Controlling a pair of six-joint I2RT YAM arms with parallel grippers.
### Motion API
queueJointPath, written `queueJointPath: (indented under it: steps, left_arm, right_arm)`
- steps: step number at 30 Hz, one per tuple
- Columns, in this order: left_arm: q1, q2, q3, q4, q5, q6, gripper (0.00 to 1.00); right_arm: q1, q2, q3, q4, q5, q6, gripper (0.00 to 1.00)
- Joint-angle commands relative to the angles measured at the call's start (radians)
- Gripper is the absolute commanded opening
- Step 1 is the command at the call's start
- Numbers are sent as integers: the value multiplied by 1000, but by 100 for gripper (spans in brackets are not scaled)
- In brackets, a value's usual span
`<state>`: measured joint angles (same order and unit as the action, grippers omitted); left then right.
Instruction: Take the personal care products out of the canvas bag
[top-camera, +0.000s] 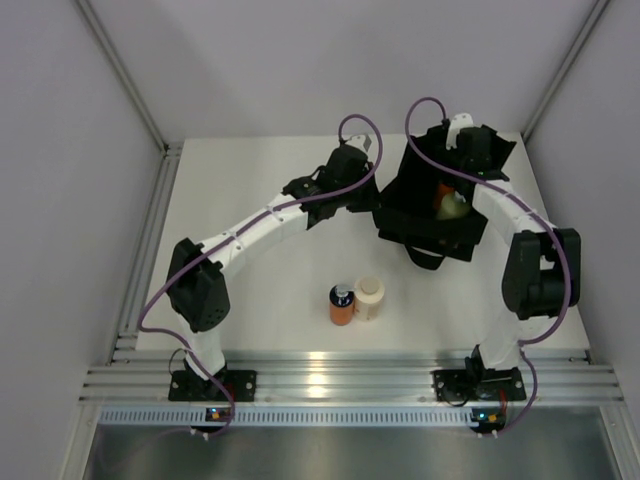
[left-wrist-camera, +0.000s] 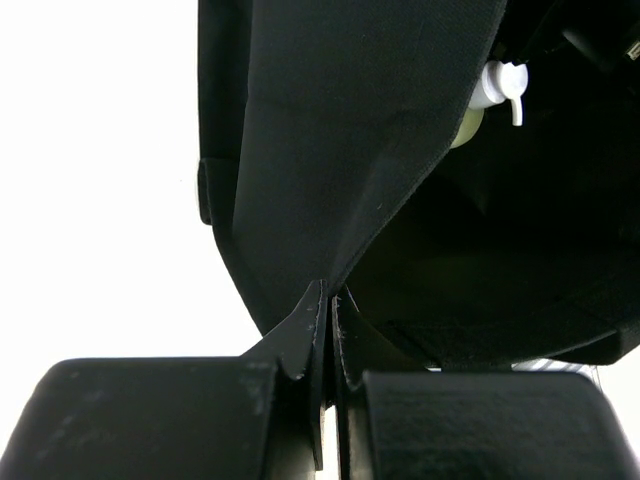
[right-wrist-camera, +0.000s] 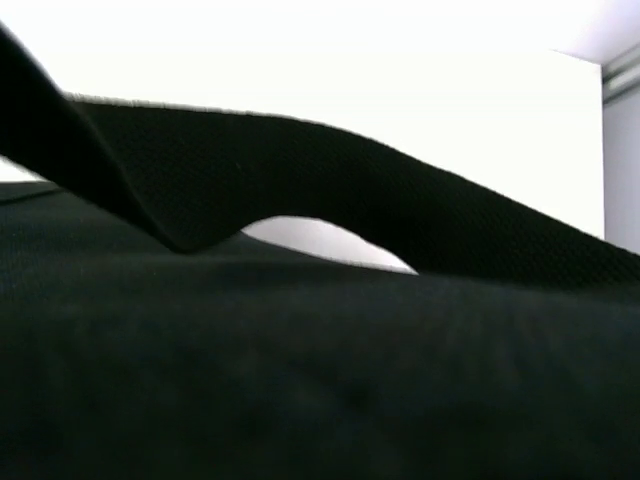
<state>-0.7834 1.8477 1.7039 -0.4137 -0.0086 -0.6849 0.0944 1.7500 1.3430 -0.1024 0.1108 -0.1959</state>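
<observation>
The black canvas bag (top-camera: 425, 228) stands at the back right of the table. My left gripper (top-camera: 377, 200) is shut on its left rim; in the left wrist view the jaws (left-wrist-camera: 328, 300) pinch the black fabric (left-wrist-camera: 340, 130). A yellow-green bottle with a white pump top (left-wrist-camera: 497, 88) and an orange bottle (top-camera: 441, 194) lie inside the bag. My right gripper (top-camera: 463, 168) is at the bag's far rim; its wrist view shows only black fabric (right-wrist-camera: 300, 380) and a strap (right-wrist-camera: 300, 170), the fingers hidden. An orange bottle with a dark cap (top-camera: 341, 305) and a beige cylinder (top-camera: 368, 298) stand on the table.
The two standing bottles are near the front middle of the white table (top-camera: 250, 200). Grey walls close in on the left, right and back. An aluminium rail (top-camera: 330, 382) runs along the near edge by the arm bases.
</observation>
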Motion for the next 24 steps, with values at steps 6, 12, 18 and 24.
queueJointPath:
  steps: [6,12,18,24]
  left_arm:
    - [1,-58,22,-23,-21,19,0]
    - [1,-50,23,-23,-22,16,0]
    - [1,-39,42,-22,-14,19,0]
    - [1,-44,42,-23,-28,24,0]
  right_arm:
    - [-24,8,30,47,-20,-13,17]
    - [-24,-79,-48,165,-2,41,0]
    - [-13,-182,-102,245,27,90,0]
    - [2,-239,-91,241,67,105,0]
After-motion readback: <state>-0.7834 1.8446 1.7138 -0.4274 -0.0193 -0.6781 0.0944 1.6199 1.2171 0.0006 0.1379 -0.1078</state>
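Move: Inside the canvas bag, the orange pump bottle has its middle about 4 cm back, 4 cm left and 8 cm below the right hand. The yellow bottle with the white cap stands nearer the robot, some 8 cm back, 3 cm left and 10 cm down. The bag rim that the left hand pinches is roughly 13 cm back, 22 cm left and 4 cm up. From the left hand, the orange bottle lies about 9 cm ahead, 18 cm right and 13 cm down. Closing its half-open fingers until they settle just short of shut, apparently on the top of the orange pump bottle, the right hand then eases up about 2.5 cm and back roughly 2 cm, tipping its fingers some 5 degrees upward and keeping them closed. The left hand stays put and keeps its pinch on the bag's left rim. ##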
